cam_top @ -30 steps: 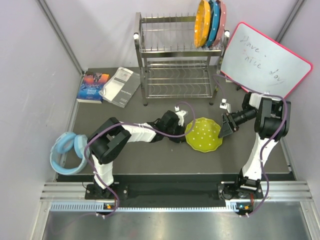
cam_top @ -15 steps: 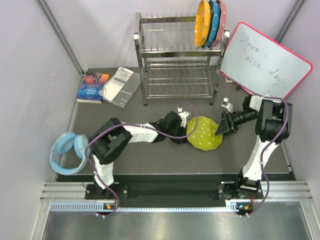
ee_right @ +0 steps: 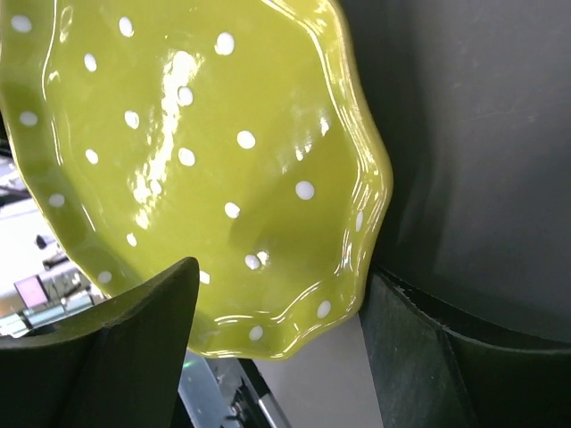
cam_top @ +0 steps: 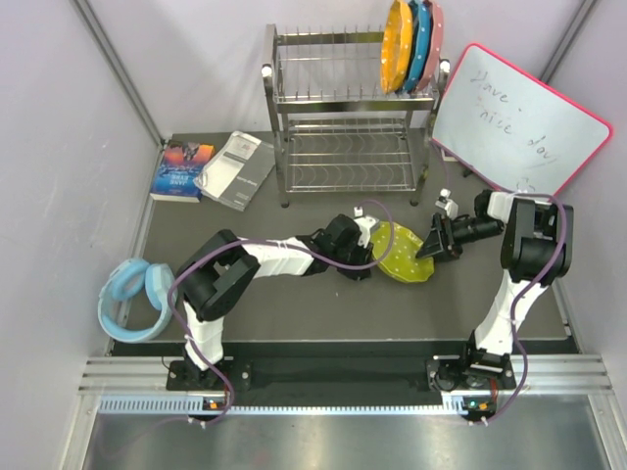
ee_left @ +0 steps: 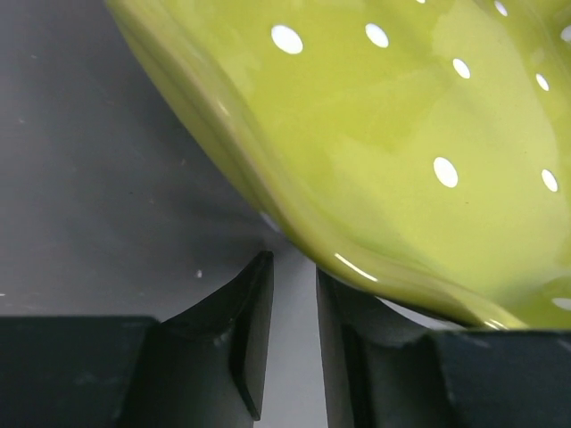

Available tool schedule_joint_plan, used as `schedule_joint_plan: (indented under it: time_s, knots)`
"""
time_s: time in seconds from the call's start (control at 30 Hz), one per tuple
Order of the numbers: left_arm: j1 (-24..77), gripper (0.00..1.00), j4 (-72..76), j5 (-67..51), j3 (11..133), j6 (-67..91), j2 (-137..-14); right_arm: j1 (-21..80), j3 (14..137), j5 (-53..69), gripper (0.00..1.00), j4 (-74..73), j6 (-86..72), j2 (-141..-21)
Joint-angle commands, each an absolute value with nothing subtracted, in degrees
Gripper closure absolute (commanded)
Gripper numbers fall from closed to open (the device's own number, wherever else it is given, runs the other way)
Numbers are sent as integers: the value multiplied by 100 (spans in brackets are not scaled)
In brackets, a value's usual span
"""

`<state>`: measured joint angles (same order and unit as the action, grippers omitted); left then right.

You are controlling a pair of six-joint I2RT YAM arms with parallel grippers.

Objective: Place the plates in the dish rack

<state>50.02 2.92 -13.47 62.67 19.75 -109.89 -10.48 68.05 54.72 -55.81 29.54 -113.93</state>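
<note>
The yellow-green plate [cam_top: 402, 257] stands tilted on the dark mat, propped up between my two grippers. My left gripper [cam_top: 369, 247] is at its left edge. In the left wrist view its jaws [ee_left: 293, 263] are open by a narrow gap with nothing between them, and the plate's rim [ee_left: 357, 160] passes just over the right fingertip. My right gripper [cam_top: 428, 247] is open wide, with the plate's scalloped rim [ee_right: 223, 160] reaching in between its fingers [ee_right: 278, 272]. The orange [cam_top: 396, 44], blue [cam_top: 419, 39] and pink [cam_top: 434, 39] plates stand upright at the right end of the dish rack's [cam_top: 271, 78] top tier.
A pink-framed whiteboard [cam_top: 519, 117] leans at the back right. A book [cam_top: 182, 166] and a grey booklet [cam_top: 235, 168] lie left of the rack. A pale blue pair of headphones [cam_top: 132, 294] sits at the left edge. A small white camera mount sits on the right gripper.
The yellow-green plate lay flat and now stands tilted on its edge. The left gripper edged right and its jaws parted slightly. The right gripper turned a little at the plate's rim.
</note>
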Motion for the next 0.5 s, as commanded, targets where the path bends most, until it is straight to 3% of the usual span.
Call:
schedule_joint_plan:
  time_s: [0.0, 0.13, 0.23, 0.37, 0.47]
  knots:
    - [5001, 67, -395, -1002, 6302, 1539, -11303, -729, 6521, 5151, 30, -4176, 2585, -11320]
    - [4905, 66, -904, -975, 6407, 1407, -11381, -729, 6636, 4765, 34, -3973, 2032, -11425]
    - [4808, 66, -993, -1011, 6329, 1336, -11365, -721, 6688, 4527, 44, -3841, 1776, -11540]
    - [4781, 66, -730, -1037, 6030, 1248, -11268, -686, 6697, 4325, 68, -3674, 1556, -11566]
    - [4773, 65, -537, -1116, 5846, 1257, -11259, -633, 6671, 4237, 79, -3647, 1503, -11575]
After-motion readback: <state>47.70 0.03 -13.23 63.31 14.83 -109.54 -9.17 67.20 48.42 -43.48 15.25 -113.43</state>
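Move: The green plate's middle is some 6 cm to the right gripper's left, level fore and aft and about 1 cm lower, its near rim already between the open fingers. From the left gripper that middle lies about 8 cm right and 4 cm ahead, roughly at fingertip height. From the right gripper, the dish rack stands about 21 cm ahead and 19 cm left, rising well above it, and the whiteboard leans about 22 cm ahead and 17 cm right. Slide the right gripper about 3 cm forward along the green plate's right-hand rim while sinking nearly 2 cm, dipping the fingertips and turning some 10 degrees, and close the fingers from wide to pinch the rim. Ease the left gripper forward and left by 2 to 3 cm, its slightly open fingertips staying under the opposite rim. ##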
